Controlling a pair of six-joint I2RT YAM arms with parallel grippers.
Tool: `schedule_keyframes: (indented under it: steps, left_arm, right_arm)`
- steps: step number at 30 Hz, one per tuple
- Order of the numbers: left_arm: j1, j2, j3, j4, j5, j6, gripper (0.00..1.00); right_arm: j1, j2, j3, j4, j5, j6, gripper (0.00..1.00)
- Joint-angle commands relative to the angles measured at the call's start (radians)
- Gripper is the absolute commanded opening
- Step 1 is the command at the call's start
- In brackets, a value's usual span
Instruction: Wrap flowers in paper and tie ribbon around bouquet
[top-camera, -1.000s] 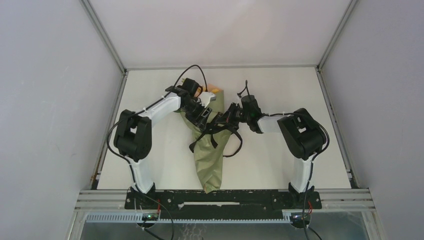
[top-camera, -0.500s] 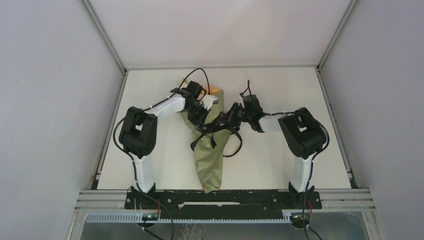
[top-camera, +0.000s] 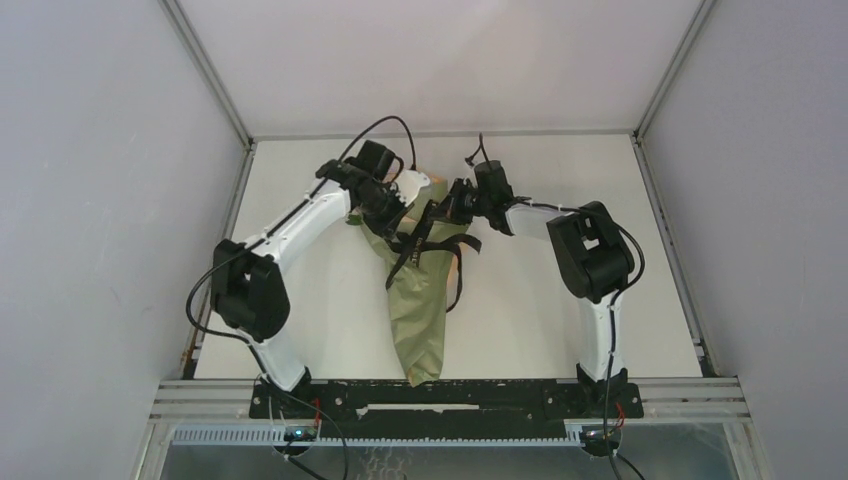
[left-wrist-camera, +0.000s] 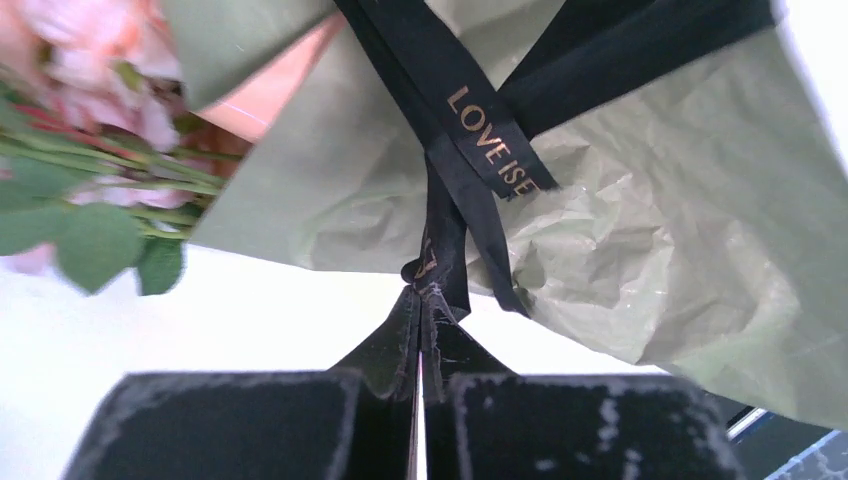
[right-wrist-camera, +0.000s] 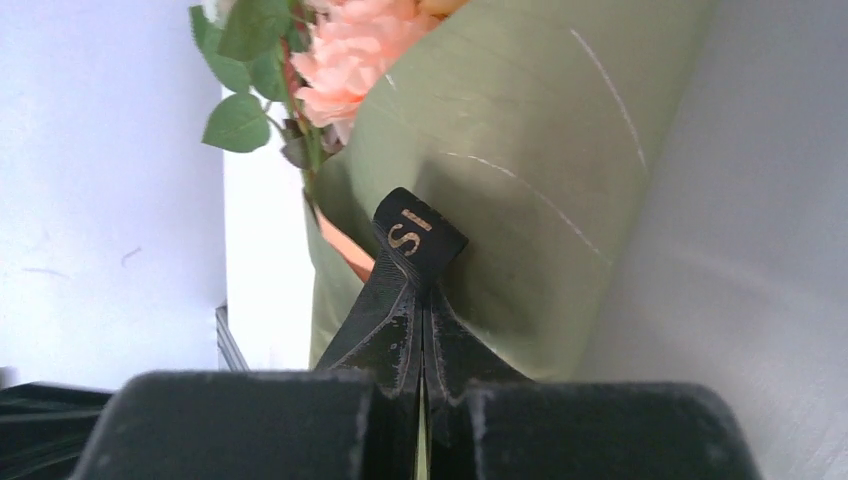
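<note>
The bouquet (top-camera: 418, 300) lies along the table's middle, a cone of olive-green paper (left-wrist-camera: 640, 220) with its narrow end toward me. Pink flowers (left-wrist-camera: 80, 60) with green leaves show at its wide far end, also seen in the right wrist view (right-wrist-camera: 355, 50). A black ribbon (left-wrist-camera: 480, 140) with gold lettering crosses over the paper. My left gripper (left-wrist-camera: 428, 295) is shut on one strand of it, just off the cone's edge. My right gripper (right-wrist-camera: 422, 285) is shut on a folded bit of ribbon (right-wrist-camera: 420, 235) against the paper (right-wrist-camera: 520, 150). Both grippers meet over the cone's upper part (top-camera: 425, 215).
The white table (top-camera: 560, 330) is boxed in by grey walls with metal frame posts at the left (top-camera: 205, 70) and right (top-camera: 675, 70). A loose ribbon tail (top-camera: 458, 290) hangs down the cone's right side. The arm bases sit on a black rail (top-camera: 440, 395).
My left gripper has closed onto the ribbon. My left wrist has risen, and my right has shifted toward the far end of the table, drawing the ribbon with it. The left elbow swung outward.
</note>
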Motion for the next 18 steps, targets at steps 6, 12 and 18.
schedule_keyframes:
  steps: [6,12,18]
  left_arm:
    - [-0.007,-0.046,0.407,-0.197,-0.045,0.075,0.0]
    - [-0.018,-0.035,0.494,-0.023,-0.306,0.116,0.0]
    - [-0.091,-0.035,0.393,0.16,-0.521,0.27,0.0]
  right_arm:
    - [0.014,0.037,0.021,-0.135,-0.127,-0.206,0.0]
    - [0.03,-0.003,-0.016,-0.185,-0.164,-0.307,0.0]
    - [0.053,-0.003,-0.019,-0.174,-0.227,-0.34,0.0]
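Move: The left hand, holding one end of the black ribbon, has the ribbon crossing over the wrapped bouquet level with it, about 6 cm to its right and 7 cm below; the flower heads are some 10 cm ahead and 2 cm to its right, 8 cm below. From the right hand, which grips another part of the ribbon, the crossing is about 8 cm back, 6 cm left and 3 cm below, while the loose ribbon tail hangs roughly 12 cm back and 3 cm right. Fingers still shut on its ribbon end, the left hand pulls fast up and away from the crossing, rising about 16 cm while swinging some 9 cm forward over the flower side, its fingertips tilting up towards forward by about 30 degrees. The right hand keeps its own pinch on the ribbon and draws it back and down beside the bouquet towards the crossing, a smaller move of about 5 cm back and 4 cm down, turning a little counter-clockwise. ##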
